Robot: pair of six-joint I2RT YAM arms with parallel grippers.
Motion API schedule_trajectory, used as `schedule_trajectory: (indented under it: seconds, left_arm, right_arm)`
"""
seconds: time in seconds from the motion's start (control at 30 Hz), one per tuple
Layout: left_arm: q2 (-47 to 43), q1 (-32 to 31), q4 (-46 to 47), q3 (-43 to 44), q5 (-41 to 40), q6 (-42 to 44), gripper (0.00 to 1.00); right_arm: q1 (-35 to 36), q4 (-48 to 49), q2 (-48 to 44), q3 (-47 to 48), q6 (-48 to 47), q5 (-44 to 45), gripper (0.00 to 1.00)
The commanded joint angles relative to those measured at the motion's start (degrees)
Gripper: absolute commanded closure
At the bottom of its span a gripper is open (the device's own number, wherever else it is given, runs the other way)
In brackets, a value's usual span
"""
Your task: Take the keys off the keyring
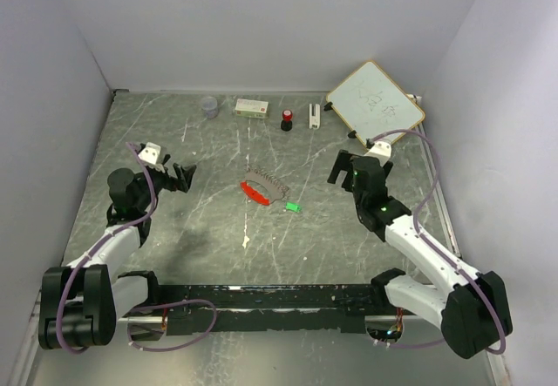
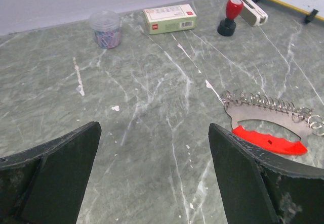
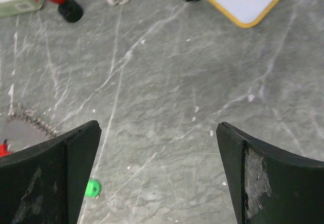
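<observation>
The keyring (image 1: 265,181) is a curved grey metal piece with a row of small rings along one edge, lying at the table's middle. In the left wrist view the keyring (image 2: 267,112) is at the right, with the elongated red key (image 2: 271,139) against its near edge. The red key (image 1: 254,193) also shows from above. The tiny green key (image 1: 293,206) lies apart, to the right of the keyring. My left gripper (image 1: 183,177) stands open, left of the keyring, and my left gripper (image 2: 154,128) holds nothing. My right gripper (image 1: 342,168) is open to the right; beside my right gripper (image 3: 158,125) lies the green key (image 3: 92,188).
Along the back stand a clear cup of paper clips (image 1: 209,105), a white box (image 1: 252,106), a red-and-black knob (image 1: 286,120) and a small white block (image 1: 314,114). A yellow-framed whiteboard (image 1: 375,101) leans at the back right. White walls enclose the table.
</observation>
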Motion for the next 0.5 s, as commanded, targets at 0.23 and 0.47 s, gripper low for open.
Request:
schedule_trajectory:
  seconds: [0.23,0.47]
  left_arm:
    - [-4.6,-4.8,8.7,-3.5,-11.7,-2.7,0.00]
    - [-3.9,-9.5,4.2,-1.0,-16.3,-0.9,0.00]
  right_arm:
    - [1.3,11.5,-0.1,-1.3,-8.2,-28.6,0.00]
    - [1.7,12.9,1.8,-2.3,-9.4,-33.3,0.00]
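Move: The green tag on the table lies about 13 cm to my right hand's left, some 2 cm back and 15 cm below it. Joined on beyond it is the silver crescent with the red grip and the row of rings, roughly 21 cm to the left and 4 cm ahead. The red-topped stamp stands about 24 cm ahead and 15 cm left. From my left hand the green tag is some 29 cm to the right and 3 cm back. I swing my open right hand about 9 cm left, high over the table, towards the green tag and the ringed crescent, turning it some 30 degrees counter-clockwise so the fingers face inward. It dips slightly, then rises a little and eases back as the fingertips tip up. Meanwhile I lift my open left hand about 2 cm, its fingertips tipping up slightly. ##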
